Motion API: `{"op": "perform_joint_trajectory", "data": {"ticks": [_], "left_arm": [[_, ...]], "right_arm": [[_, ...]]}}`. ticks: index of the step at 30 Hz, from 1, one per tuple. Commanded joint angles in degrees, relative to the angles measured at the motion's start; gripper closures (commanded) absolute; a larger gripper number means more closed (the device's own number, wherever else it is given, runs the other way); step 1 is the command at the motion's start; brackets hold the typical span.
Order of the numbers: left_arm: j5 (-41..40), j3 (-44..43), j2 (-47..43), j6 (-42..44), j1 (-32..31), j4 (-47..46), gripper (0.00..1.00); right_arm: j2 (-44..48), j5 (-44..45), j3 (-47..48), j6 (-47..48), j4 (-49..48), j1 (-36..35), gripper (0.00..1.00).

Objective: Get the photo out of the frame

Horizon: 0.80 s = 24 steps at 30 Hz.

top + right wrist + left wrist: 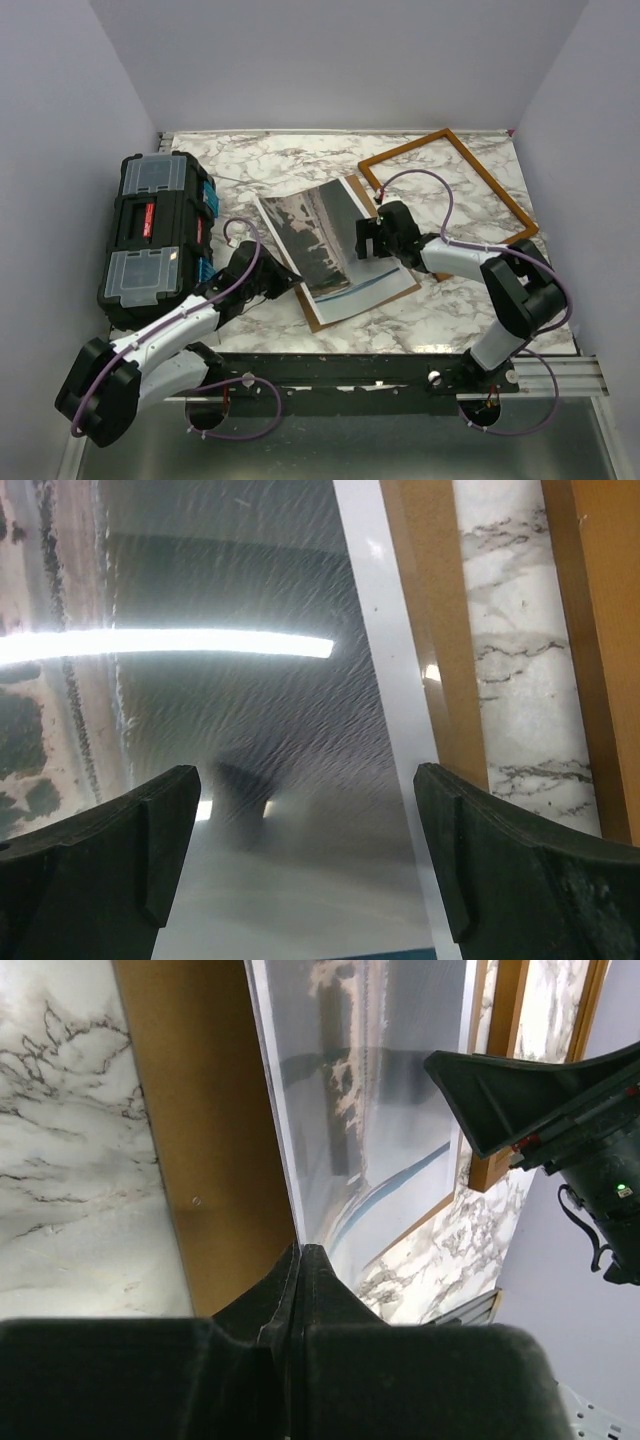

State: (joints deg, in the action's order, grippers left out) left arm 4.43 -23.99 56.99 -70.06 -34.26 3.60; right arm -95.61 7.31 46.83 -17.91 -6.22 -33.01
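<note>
The photo (322, 240), a grey landscape print with a pale border, lies on the plain brown backing board (318, 320) in the middle of the table. The empty orange-brown frame (450, 188) lies flat behind and to its right. My left gripper (288, 281) is at the photo's near-left edge. In the left wrist view the gripper (300, 1253) is shut on that edge of the photo (370, 1090), above the board (200, 1110). My right gripper (368, 240) hangs open over the photo's right side. Its fingers (150, 850) straddle the print (250, 600), and the frame (600, 630) shows at the right.
A black toolbox (155, 240) with clear lid compartments stands at the left, close to my left arm. The marble table (450, 300) is walled at the back and both sides. The right arm's gripper (540, 1100) shows in the left wrist view.
</note>
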Motion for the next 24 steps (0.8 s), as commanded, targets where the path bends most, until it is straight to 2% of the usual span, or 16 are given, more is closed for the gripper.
{"op": "perform_joint_trajectory", "data": {"ticks": [1,6,8,16,19,24], "left_arm": [[5.24,-0.66,1.11,-1.01,0.34,0.91,1.00],[3.35,-1.93,-0.55,-2.50,0.60,6.80,1.00],[3.20,-3.25,-0.74,-2.42,1.05,9.68,1.00],[3.22,-4.76,-1.36,-3.30,1.83,13.31,1.00],[3.07,-5.51,-1.24,-3.24,2.33,14.74,1.00],[3.39,-7.07,-0.50,-3.06,3.23,17.86,1.00]], "right_arm": [[3.39,-3.55,1.13,0.47,9.54,-1.34,0.02],[12.15,0.69,1.99,1.51,14.73,-5.73,0.00],[15.70,1.78,1.56,1.66,16.09,-9.54,0.00],[27.24,7.07,-4.65,2.80,15.25,-31.99,0.00],[27.54,13.83,-4.97,3.40,16.05,-41.23,0.02],[21.87,27.19,-1.31,3.58,20.45,-54.59,0.06]]}}
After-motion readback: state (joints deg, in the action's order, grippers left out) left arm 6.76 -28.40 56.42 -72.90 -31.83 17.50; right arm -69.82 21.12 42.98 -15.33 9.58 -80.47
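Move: My left hand already pinches the photo's raised left edge; the photo's near corner lies about 9 cm back and 5 cm to the right of that hand, slightly lower. From my open right hand, low over the photo, that corner is some 20 cm back and 11 cm left. The backing board's middle is 3 cm back and 8 cm left of the right hand, and the wooden frame's middle about 10 cm ahead and 19 cm right. I swing my right hand off the photo's right side, back about 24 cm and some 12 cm left, arcing up about 11 cm and easing slightly lower at the end, just past the photo's near corner. It turns about 40 degrees counter-clockwise, fingers wide open. My left hand keeps its pinch, drawing the edge a little back and left while tipping down slightly. ##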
